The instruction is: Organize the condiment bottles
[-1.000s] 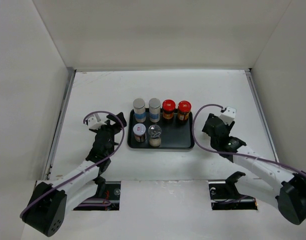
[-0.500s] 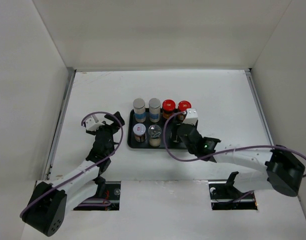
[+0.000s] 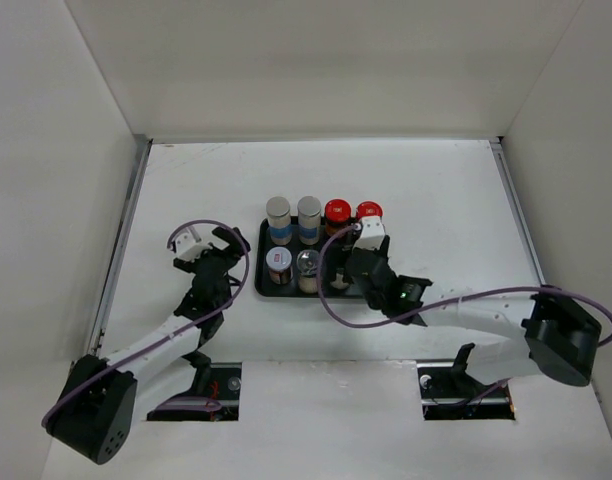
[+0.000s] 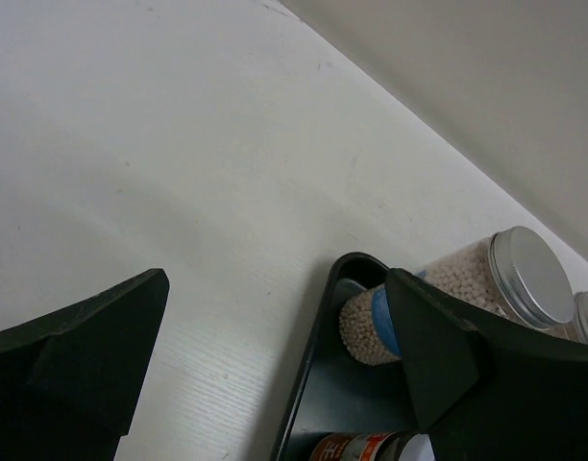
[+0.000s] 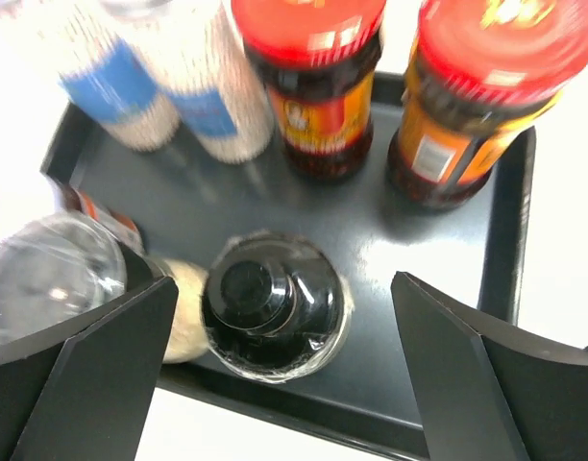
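Observation:
Several condiment bottles stand on the black tray (image 3: 259,255). At the back are two grey-lidded, blue-banded jars (image 3: 278,212) (image 3: 309,210) and two red-lidded jars (image 3: 336,212) (image 5: 308,72). In front stand a white-topped red-labelled jar (image 3: 279,262) and a silvery-lidded jar (image 3: 307,264). The dark-lidded jar (image 5: 273,312) stands upright on the tray's front edge. My right gripper (image 5: 284,288) is open around it, both fingers apart from it. My left gripper (image 4: 277,279) is open and holds nothing, just left of the tray (image 4: 308,375).
White walls box in the table on three sides. A metal rail (image 3: 121,250) runs along the table's left edge. Bare tray floor (image 5: 419,259) lies to the right of the dark-lidded jar.
My right arm swung left from beside the tray to over its front, then opened and let go of the dark-lidded jar there. The left gripper opened wider and barely moved.

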Controlling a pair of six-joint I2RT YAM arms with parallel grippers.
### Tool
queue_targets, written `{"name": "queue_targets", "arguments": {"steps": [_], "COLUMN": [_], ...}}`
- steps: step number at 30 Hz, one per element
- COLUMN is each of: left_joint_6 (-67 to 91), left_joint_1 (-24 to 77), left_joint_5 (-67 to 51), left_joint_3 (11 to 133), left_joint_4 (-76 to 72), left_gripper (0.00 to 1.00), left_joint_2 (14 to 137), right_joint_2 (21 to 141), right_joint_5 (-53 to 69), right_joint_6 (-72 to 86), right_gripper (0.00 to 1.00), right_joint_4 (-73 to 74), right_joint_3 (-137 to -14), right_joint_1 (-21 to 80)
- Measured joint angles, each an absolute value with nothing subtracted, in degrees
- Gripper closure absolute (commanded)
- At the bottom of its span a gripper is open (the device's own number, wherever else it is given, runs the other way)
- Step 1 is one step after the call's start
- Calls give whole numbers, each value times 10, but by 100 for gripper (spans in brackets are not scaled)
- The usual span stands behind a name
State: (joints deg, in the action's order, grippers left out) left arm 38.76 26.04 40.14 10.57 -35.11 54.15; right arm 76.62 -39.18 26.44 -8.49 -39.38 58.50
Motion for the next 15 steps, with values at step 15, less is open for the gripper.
{"name": "queue_targets", "arguments": {"steps": [15], "left_joint_6": [423], "left_joint_1": [270], "left_joint_5": [402], "left_joint_3": [305], "left_joint_4": [-72], "left_gripper": [0], "left_joint_2": [536], "right_joint_2": [512], "right_joint_5": [-471], "right_joint_6": [285], "right_gripper": [0], "right_joint_4": [-192], "right_joint_3": [-257], "right_joint_1": [417]}}
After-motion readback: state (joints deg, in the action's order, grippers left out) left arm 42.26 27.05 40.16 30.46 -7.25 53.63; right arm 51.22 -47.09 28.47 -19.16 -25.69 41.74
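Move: The black-capped bottle already stands free, right under the right gripper, its middle about 4 cm below the open fingers. The clear-lidded bottle is some 7 cm to the left and level fore-and-aft; the left red-lidded jar is roughly 10 cm ahead and 1 cm left, the right one 10 cm ahead and 5 cm right. From the left gripper, the black-capped bottle lies about 29 cm right, 5 cm back and 4 cm lower. Keep the right fingers wide open and lift the gripper up off the black-capped bottle, then swing it right and slightly forward, away past the tray's right edge: about 15 cm right and 8 cm up in all. Tip the fingers up as you go and turn the wrist clockwise. Meanwhile raise the empty, open left gripper some 6 cm. ##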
